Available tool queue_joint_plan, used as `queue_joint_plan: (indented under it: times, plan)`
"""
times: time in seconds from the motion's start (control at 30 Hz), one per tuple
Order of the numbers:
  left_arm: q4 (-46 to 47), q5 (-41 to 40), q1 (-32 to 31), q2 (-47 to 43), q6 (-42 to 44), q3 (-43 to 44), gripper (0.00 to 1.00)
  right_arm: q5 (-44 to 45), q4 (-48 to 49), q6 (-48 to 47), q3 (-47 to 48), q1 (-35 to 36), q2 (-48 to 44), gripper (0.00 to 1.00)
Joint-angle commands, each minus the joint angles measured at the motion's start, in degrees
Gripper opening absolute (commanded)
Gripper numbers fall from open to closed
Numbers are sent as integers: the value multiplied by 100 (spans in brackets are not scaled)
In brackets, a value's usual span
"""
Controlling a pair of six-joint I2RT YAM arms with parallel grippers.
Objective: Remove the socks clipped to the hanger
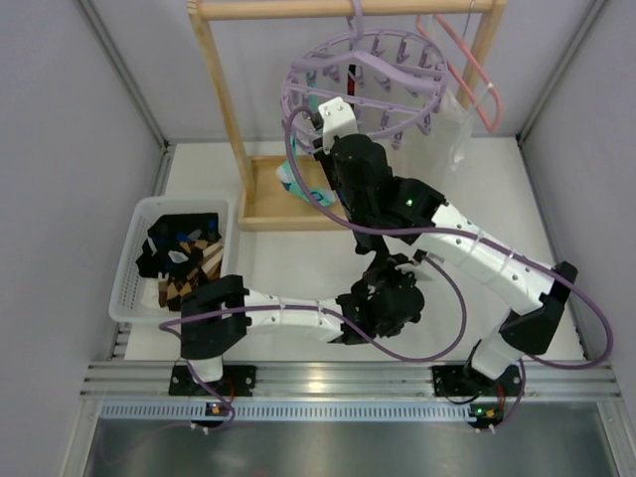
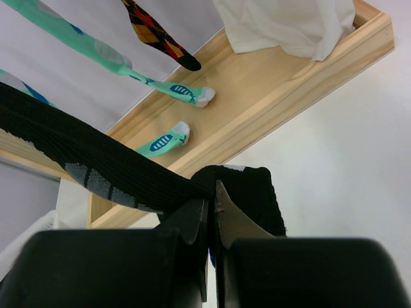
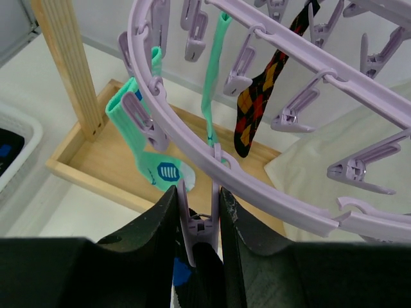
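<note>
The lavender ring hanger (image 1: pixel 363 84) hangs from the wooden rack. In the right wrist view my right gripper (image 3: pixel 197 190) is shut on a lavender clip (image 3: pixel 199 221), squeezing its two handles. That clip holds a black sock with a blue mark (image 3: pixel 192 276). My left gripper (image 2: pixel 212 192) is shut on the lower part of the black sock (image 2: pixel 115 167), which stretches up to the left. Two teal socks (image 3: pixel 151 154) and an argyle sock (image 3: pixel 257 102) hang from other clips on the ring (image 3: pixel 257 173).
A white basket (image 1: pixel 134 258) at the left holds several removed socks (image 1: pixel 184 253). The wooden rack's post (image 1: pixel 224 99) and base tray (image 2: pixel 276 83) stand behind the arms. A white cloth bag (image 1: pixel 452 124) and a pink coat hanger (image 1: pixel 477 79) hang at the right.
</note>
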Motion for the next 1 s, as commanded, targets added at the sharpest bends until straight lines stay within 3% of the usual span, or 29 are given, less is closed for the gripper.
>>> queue_joint_plan:
  times: [0.0,0.17,0.33,0.57,0.67,0.8,0.97]
  plan:
    - [136,147,-13,-407,-180,-48,0,-264,435,223,-145,-159,-376,0]
    - [136,314,84,-495,-373,-188,0,-308,830,529,-672,-230,-710,0]
    - [136,349,128,-566,-567,-382,0,-888,857,725,-831,-520,-930,0]
    - [136,428,128,-654,-470,-259,0,-1090,251,645,-357,-546,-465,32]
    - [145,446,128,-654,-391,-189,0,-1073,198,645,-304,-555,-377,41]
    - [145,455,128,-636,-365,-171,0,-1029,137,645,-182,-547,-254,50]
    - [136,455,119,-627,-365,-162,0,-827,118,592,-84,-503,-165,53]
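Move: The purple clip holding the black sock is between the right hand's pads, about 1 cm ahead. From the right hand, a turquoise sock hangs some 6 cm ahead, 6 cm left and 8 cm below; the argyle sock is roughly 14 cm ahead, 4 cm right and 4 cm below. From the left hand, already pinching the black sock's lower part, the clip lies about 10 cm ahead, 10 cm left and 18 cm above. Still squeezing the clip's two arms, the right hand first tugs about 2.5 cm to the right, rolling its left side up some 10 degrees. Its fingers then open to about twice their gap and let go of the clip, as the hand swings about 2 cm back left and sinks some 2 cm, easing slightly forward. The left hand keeps its pinch on the black sock, with only a small bob and almost no net travel. ##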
